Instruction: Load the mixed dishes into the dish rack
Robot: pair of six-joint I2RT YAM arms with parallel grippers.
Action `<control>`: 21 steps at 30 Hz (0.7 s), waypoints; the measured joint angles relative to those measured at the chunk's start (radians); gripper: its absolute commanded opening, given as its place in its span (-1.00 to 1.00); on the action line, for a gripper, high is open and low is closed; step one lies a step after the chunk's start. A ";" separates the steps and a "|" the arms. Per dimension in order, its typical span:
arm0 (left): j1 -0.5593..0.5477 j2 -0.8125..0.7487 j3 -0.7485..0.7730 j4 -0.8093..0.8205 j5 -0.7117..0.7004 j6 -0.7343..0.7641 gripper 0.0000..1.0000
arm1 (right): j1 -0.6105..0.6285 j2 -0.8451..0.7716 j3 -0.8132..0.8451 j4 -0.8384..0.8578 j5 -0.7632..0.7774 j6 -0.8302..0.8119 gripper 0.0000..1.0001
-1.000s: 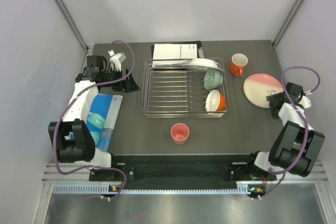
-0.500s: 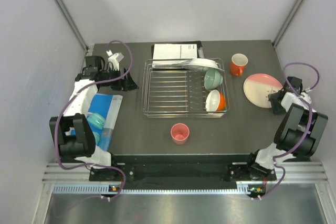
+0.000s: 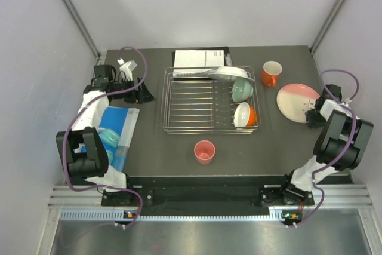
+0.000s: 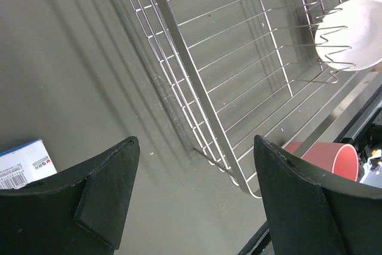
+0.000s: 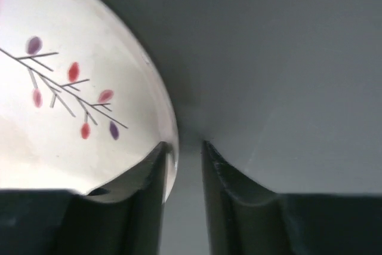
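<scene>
The dish rack (image 3: 165, 103) holds the white plate (image 3: 227, 73), the mint-green bowl (image 3: 242, 89) and the orange bowl (image 3: 245, 114) at its right end. The orange mug (image 3: 271, 73) and the pale pink plate (image 3: 297, 103) sit on the table to the right of it. The small pink cup (image 3: 204, 151) stands in front of the rack. My right gripper (image 3: 311, 114) straddles the plate's right rim (image 5: 71, 100), jaws narrowly apart, with a gap left outside the rim (image 5: 184, 153). My left gripper (image 3: 145, 91) is wide open and empty beside the rack's left side (image 4: 179, 58).
A blue sheet (image 3: 119, 126) with small teal pieces (image 3: 107, 138) lies at the left edge. White printed paper (image 3: 200, 59) lies behind the rack. Enclosure walls stand close on both sides and at the back.
My right arm has come down a little, with its gripper still at the plate's right rim. My left gripper has shifted slightly left. The dishes have not moved.
</scene>
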 measured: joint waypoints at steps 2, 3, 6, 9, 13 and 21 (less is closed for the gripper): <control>0.005 0.000 0.000 0.003 0.008 -0.002 0.63 | 0.005 0.000 0.003 0.001 0.004 -0.010 -1.00; 0.005 0.000 0.000 0.005 0.010 -0.003 0.63 | 0.009 0.000 0.003 0.008 0.002 -0.013 -1.00; 0.006 0.000 0.000 0.007 0.018 -0.005 0.63 | 0.015 -0.005 0.002 0.014 0.011 -0.029 -1.00; 0.007 0.000 0.000 0.008 0.023 -0.007 0.63 | 0.030 -0.006 0.000 0.018 0.024 -0.049 -1.00; 0.007 0.000 0.000 0.007 0.028 -0.010 0.63 | 0.089 -0.027 -0.022 0.021 0.080 -0.081 -1.00; 0.008 -0.013 0.000 0.006 0.036 -0.014 0.63 | 0.285 -0.174 -0.180 0.044 0.124 -0.141 -1.00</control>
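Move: The pink-and-white plate is under my right hand's fingers at its near right rim; its middle lies about 6 cm ahead and 6 cm to the left, at nearly the same height. The orange mug stands some 18 cm ahead and 17 cm left of this hand. The white bowl in the rack is about 26 cm left and 1 cm ahead of it. From my left hand the plate lies about 53 cm to the right, level ahead, 14 cm lower. I close my right fingers the rest of the way on the plate's near right rim, pinching it. Then, staying low at table height, I drag the plate left towards the rack with growing speed, about 7 cm and drifting slightly back at the end, while the hand turns some 20 degrees counter-clockwise. ##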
